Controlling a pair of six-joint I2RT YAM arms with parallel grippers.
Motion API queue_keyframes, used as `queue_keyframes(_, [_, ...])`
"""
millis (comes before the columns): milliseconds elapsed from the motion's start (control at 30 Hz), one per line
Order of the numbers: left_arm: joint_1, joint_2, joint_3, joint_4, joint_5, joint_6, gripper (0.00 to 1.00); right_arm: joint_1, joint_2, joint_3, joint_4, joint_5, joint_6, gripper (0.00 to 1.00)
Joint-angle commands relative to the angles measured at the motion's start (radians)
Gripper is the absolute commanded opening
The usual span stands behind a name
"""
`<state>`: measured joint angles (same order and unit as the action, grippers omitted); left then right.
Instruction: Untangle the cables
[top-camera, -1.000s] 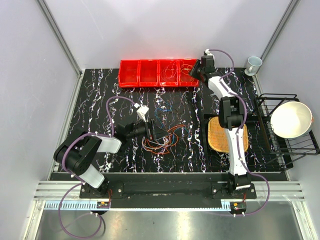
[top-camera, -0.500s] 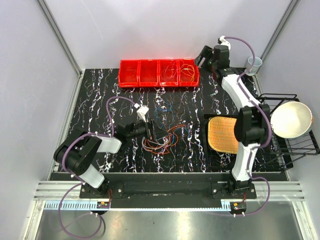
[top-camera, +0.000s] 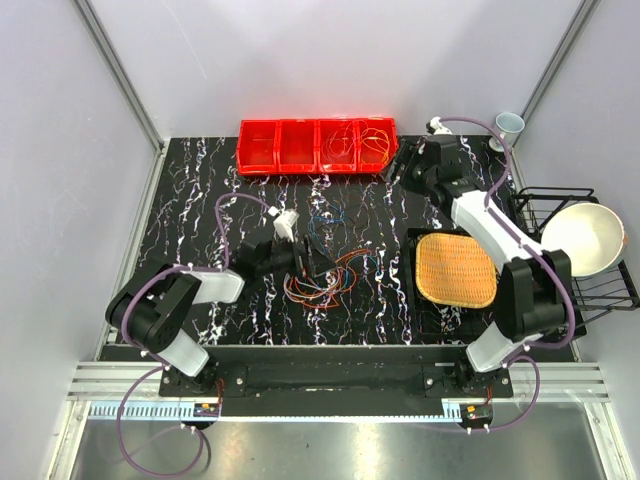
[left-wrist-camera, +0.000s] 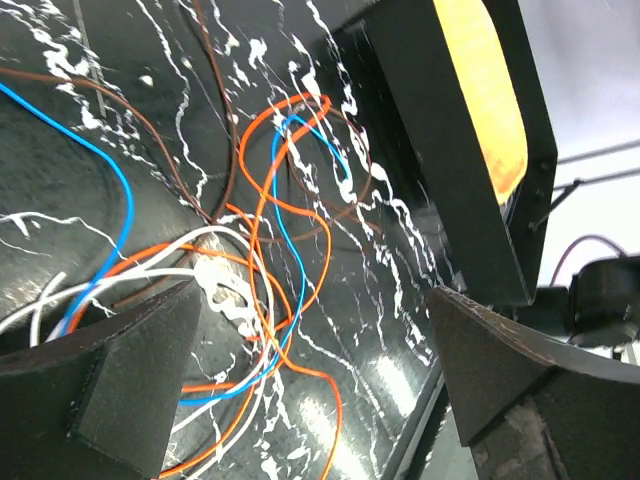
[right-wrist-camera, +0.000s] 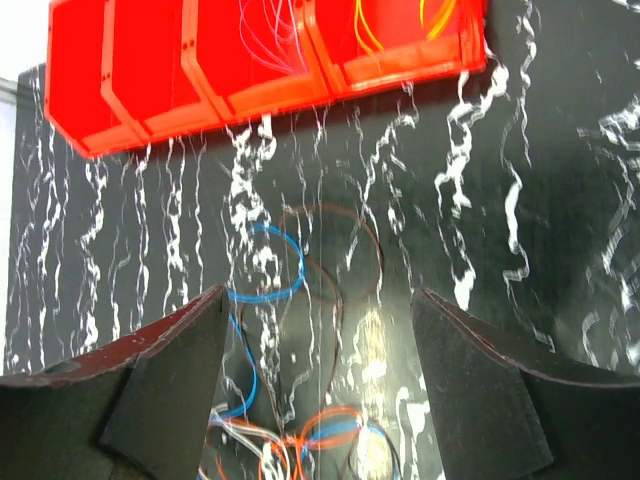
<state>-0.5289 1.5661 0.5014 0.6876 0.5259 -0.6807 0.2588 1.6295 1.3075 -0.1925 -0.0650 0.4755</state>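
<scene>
The cables (top-camera: 330, 278) lie in a loose tangle of orange, blue, white and brown loops at the middle of the black marbled table. My left gripper (top-camera: 308, 262) sits low at the tangle's left edge, open. In the left wrist view its jaws (left-wrist-camera: 310, 390) stand wide, with orange and blue cables (left-wrist-camera: 262, 190) crossing the table ahead and nothing pinched. My right gripper (top-camera: 402, 165) hangs open above the table, right of the red bin. Its view (right-wrist-camera: 320, 380) looks down on a blue loop (right-wrist-camera: 265, 295) and a brown loop. More cables (top-camera: 362, 138) lie in the bin's right compartments.
A red bin (top-camera: 260, 147) with several compartments stands along the back edge, also seen as the red bin (right-wrist-camera: 150, 60). A woven yellow mat (top-camera: 455, 270) lies right of the tangle. A wire rack holding a white bowl (top-camera: 582, 240) and a cup (top-camera: 508, 126) sit at far right.
My right gripper has left the red bin's right end, swung back and come down to the right of it, with its jaws wider. The left gripper has stayed still at the tangle.
</scene>
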Motion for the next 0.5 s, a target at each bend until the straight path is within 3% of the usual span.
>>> queue_keyframes(0, [0.088,-0.011,0.065,-0.018,0.021,-0.081,0.99,0.026,-0.144,-0.066,-0.016,-0.02,-0.024,0.79])
queue_keyframes(100, [0.24,0.079,0.113,0.058,0.205,-0.204,0.99,0.074,-0.189,-0.112,-0.016,0.028,-0.047,0.79])
queue_keyframes(133, [0.269,0.182,0.136,0.094,0.279,-0.223,0.99,0.088,-0.2,-0.12,-0.018,0.037,-0.051,0.8])
queue_keyframes(167, [0.303,0.234,0.143,0.19,0.378,-0.353,0.99,0.092,-0.203,-0.132,-0.021,0.048,-0.051,0.8])
queue_keyframes(200, [0.311,0.283,0.081,0.598,0.396,-0.463,0.99,0.094,-0.203,-0.137,-0.024,0.05,-0.051,0.8])
queue_keyframes(267, [0.352,0.374,0.019,0.875,0.388,-0.664,0.99,0.096,-0.209,-0.148,-0.033,0.053,-0.049,0.8])
queue_keyframes(367, [0.397,0.362,-0.02,0.922,0.388,-0.677,0.99,0.096,-0.22,-0.168,-0.033,0.059,-0.049,0.8])
queue_keyframes(467, [0.388,0.249,-0.023,0.749,0.358,-0.55,0.99,0.097,-0.218,-0.169,-0.036,0.06,-0.049,0.8])
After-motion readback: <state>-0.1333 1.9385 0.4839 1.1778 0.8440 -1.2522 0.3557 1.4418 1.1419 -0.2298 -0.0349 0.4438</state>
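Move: The cable tangle lies almost straight under the left hand, about 7 cm below it and 1 cm to its right. Its orange loop reaches some 10 cm ahead and 9 cm to the right of that hand; the blue loop lies about 26 cm ahead and 3 cm right. For the right hand the tangle is roughly 17 cm back, 16 cm left and 20 cm below, with the orange loop about 7 cm back and 8 cm left, and the blue loop 9 cm ahead and 14 cm left. The tangle is left alone as the open left hand swings off it, about 8 cm left and 8 cm forward, then eases back 2 cm and sinks slightly, its fingers tipping and rolling by some 35 degrees. The open right hand keeps drawing back from the red bins, about 6 cm back and 2 cm left towards the tangle, with a small rise undone by the end. ##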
